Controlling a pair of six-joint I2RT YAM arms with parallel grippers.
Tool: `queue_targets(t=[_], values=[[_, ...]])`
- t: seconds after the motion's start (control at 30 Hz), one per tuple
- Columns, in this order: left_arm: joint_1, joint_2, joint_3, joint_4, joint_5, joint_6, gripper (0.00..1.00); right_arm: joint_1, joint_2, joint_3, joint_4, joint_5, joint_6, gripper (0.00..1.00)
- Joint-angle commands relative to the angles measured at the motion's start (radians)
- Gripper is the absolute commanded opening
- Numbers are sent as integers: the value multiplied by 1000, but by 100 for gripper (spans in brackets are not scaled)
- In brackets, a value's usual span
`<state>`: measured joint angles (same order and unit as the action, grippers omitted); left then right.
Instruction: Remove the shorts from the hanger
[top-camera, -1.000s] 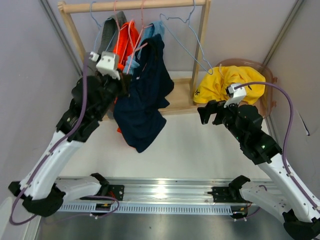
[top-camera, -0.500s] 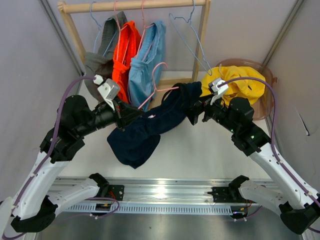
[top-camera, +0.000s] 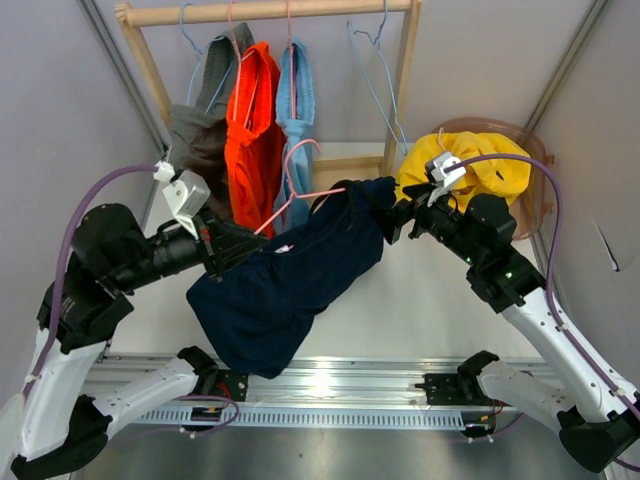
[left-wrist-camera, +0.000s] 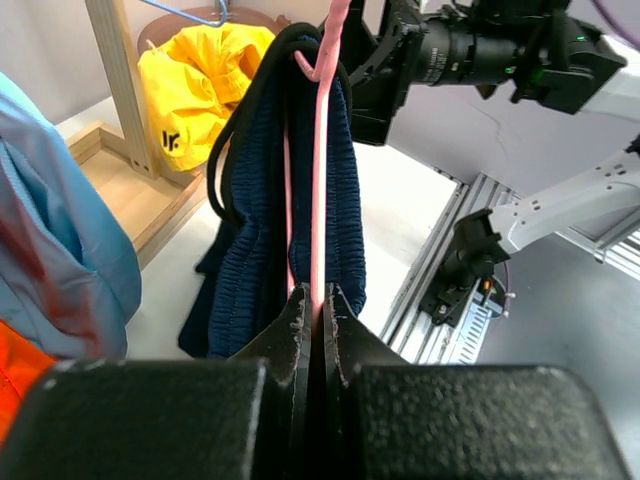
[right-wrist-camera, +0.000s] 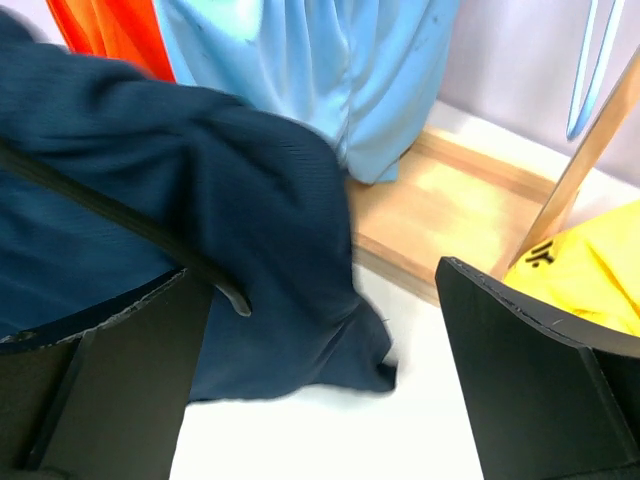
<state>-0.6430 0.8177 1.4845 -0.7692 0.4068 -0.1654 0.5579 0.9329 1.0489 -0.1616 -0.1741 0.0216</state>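
Observation:
The dark navy shorts (top-camera: 285, 295) hang from a pink hanger (top-camera: 300, 185) away from the rack, above the table. My left gripper (top-camera: 212, 250) is shut on the hanger's pink wire (left-wrist-camera: 322, 150), and the navy shorts (left-wrist-camera: 260, 230) drape just beyond its tips (left-wrist-camera: 318, 295). My right gripper (top-camera: 395, 218) is open at the shorts' upper right end. In its wrist view the navy cloth (right-wrist-camera: 200, 220) reaches between its wide-apart fingers (right-wrist-camera: 318, 275), ungripped. Grey (top-camera: 200, 130), orange (top-camera: 255, 120) and light blue shorts (top-camera: 300, 100) hang on the rack. Yellow shorts (top-camera: 470, 165) lie in a basket.
The wooden rack's rail (top-camera: 270, 12) runs along the back, with an empty blue wire hanger (top-camera: 375, 70) on it. Its wooden base (top-camera: 350, 165) lies behind the navy shorts. The brown basket (top-camera: 535, 200) stands at the back right. Grey walls close both sides.
My left arm pulled the pink hanger with the navy shorts off the rack, down and toward the near left. My right gripper moved only a little left, in front of the basket, as the shorts' end came to it.

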Motion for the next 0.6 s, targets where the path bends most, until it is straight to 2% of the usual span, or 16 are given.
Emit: queue_targets(t=[0.0, 0.17, 0.2, 0.23, 0.27, 0.3, 0.33, 0.43, 0.57], values=[[-4, -18, 103, 45, 62, 6, 0, -18, -17, -7, 85, -25, -18, 100], [-4, -25, 111, 50, 105, -22, 0, -26, -2, -39, 187, -100, 3, 99], [-4, -28, 109, 51, 107, -25, 0, -26, -2, -47, 221, -137, 11, 93], [-4, -29, 103, 54, 109, -28, 0, -27, 3, -61, 238, -159, 14, 83], [-4, -29, 103, 54, 107, -28, 0, -27, 7, -67, 253, -178, 26, 66], [-4, -32, 103, 54, 102, -26, 0, -27, 10, -75, 284, -218, 34, 25], [-4, -32, 100, 48, 83, -22, 0, -26, 14, -84, 298, -228, 43, 0], [-4, -29, 102, 35, 46, -8, 0, -26, 0, -107, 335, -203, 74, 0], [-4, -31, 120, -13, -25, 12, 0, -58, -52, -141, 313, -45, 89, 0]])
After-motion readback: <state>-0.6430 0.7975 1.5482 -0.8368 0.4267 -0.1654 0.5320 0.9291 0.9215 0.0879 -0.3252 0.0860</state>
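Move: The right hand's open fingers are already at the right end of the navy shorts' waistband, its edge only about 3 cm to the left, level in reach and height. From that hand, the light-blue shorts hang some 16 cm ahead and 15 cm left, the empty blue hanger about 17 cm straight ahead, and the yellow shorts lie roughly 22 cm ahead, 20 cm right and 25 cm lower. From the left hand the waistband end is about 17 cm right, 10 cm ahead and somewhat lower. The right hand edges about 2.5 cm left onto the waistband end, rising a centimetre and then sinking back while it swings some 10 degrees counter-clockwise, and its wide-open fingers snap shut to pinch the navy cloth. The left hand keeps the pink hanger pinched by its near arm with the shorts on it, drawing back about 2.5 cm and up 2 cm, away from the rack, then easing slightly forward and down again. ##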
